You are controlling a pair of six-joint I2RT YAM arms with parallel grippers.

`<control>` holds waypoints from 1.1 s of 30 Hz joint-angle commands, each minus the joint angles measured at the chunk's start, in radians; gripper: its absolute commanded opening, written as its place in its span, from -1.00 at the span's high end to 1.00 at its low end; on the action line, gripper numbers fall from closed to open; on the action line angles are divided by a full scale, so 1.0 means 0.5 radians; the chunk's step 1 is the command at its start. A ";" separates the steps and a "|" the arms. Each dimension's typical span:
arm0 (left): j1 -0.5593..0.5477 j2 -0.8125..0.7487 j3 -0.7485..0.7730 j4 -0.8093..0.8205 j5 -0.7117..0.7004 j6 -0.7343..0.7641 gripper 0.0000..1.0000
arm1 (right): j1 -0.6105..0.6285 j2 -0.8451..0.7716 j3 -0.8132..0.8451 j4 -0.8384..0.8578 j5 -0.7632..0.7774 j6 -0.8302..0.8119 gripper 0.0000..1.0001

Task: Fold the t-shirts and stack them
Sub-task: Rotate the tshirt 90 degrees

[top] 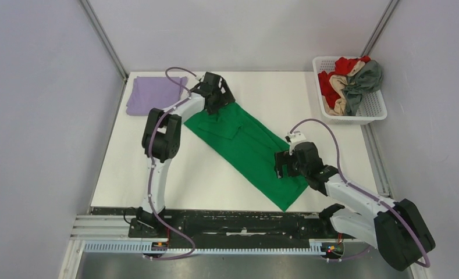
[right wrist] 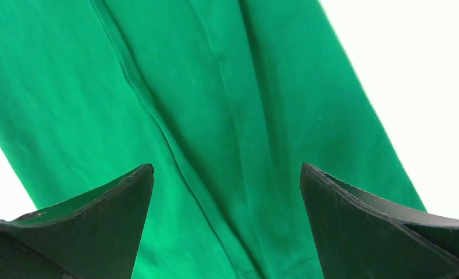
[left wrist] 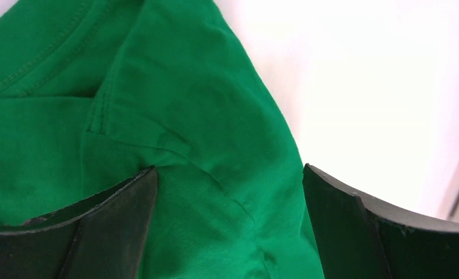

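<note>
A bright green t-shirt (top: 244, 145) lies folded into a long diagonal strip across the white table, from the far left to the near middle. My left gripper (top: 217, 99) is open just above its far collar end; the left wrist view shows green cloth (left wrist: 203, 116) between the spread fingers. My right gripper (top: 283, 165) is open above the strip's near end; the right wrist view shows folded green cloth (right wrist: 215, 116) between the spread fingers. A folded lavender t-shirt (top: 154, 95) lies flat at the far left corner. Red, beige and dark grey t-shirts (top: 349, 81) are heaped in the basket.
A white lattice basket (top: 375, 107) stands at the far right of the table. Grey walls and metal frame posts close in the table on the left, back and right. A black rail (top: 227, 224) runs along the near edge.
</note>
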 commanded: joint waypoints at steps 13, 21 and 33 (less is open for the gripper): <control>-0.021 1.337 1.762 0.798 0.395 -0.610 -0.99 | 0.782 0.273 -0.020 -0.038 -0.369 0.081 -0.96; -0.100 1.330 1.805 0.938 0.252 -0.426 -0.99 | 1.217 0.482 0.210 0.120 -0.127 0.069 -0.96; -0.204 0.529 1.565 0.668 0.557 -0.005 -0.99 | 1.214 -0.001 0.278 0.258 0.286 0.187 -0.96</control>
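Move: The green t-shirt lies folded into a diagonal strip, its far-left end right at the left hand's fingertips; its middle is about 24 cm back and 14 cm right of that hand, a centimetre or so below. From the right hand, over the strip's near half, that middle is roughly 8 cm ahead, 19 cm left and 2 cm down. The purple t-shirt lies some 33 cm left of the left hand and 4 cm farther out; the laundry basket, 40 cm ahead and 28 cm right of the right hand. With both grippers staying wide open, the left hand sweeps the shirt's far end about 15 cm forward and 15 cm to the right towards the back edge of the table, its fingers tipping up flatter and swinging right, while the right hand sinks some 2 cm onto the near half and drags it about 14 cm left and 11 cm back, turning some 35 degrees counter-clockwise. At the end both hands come up off the cloth, the right by about 5 cm and easing slightly forward, the left rising fastest at the very last. ##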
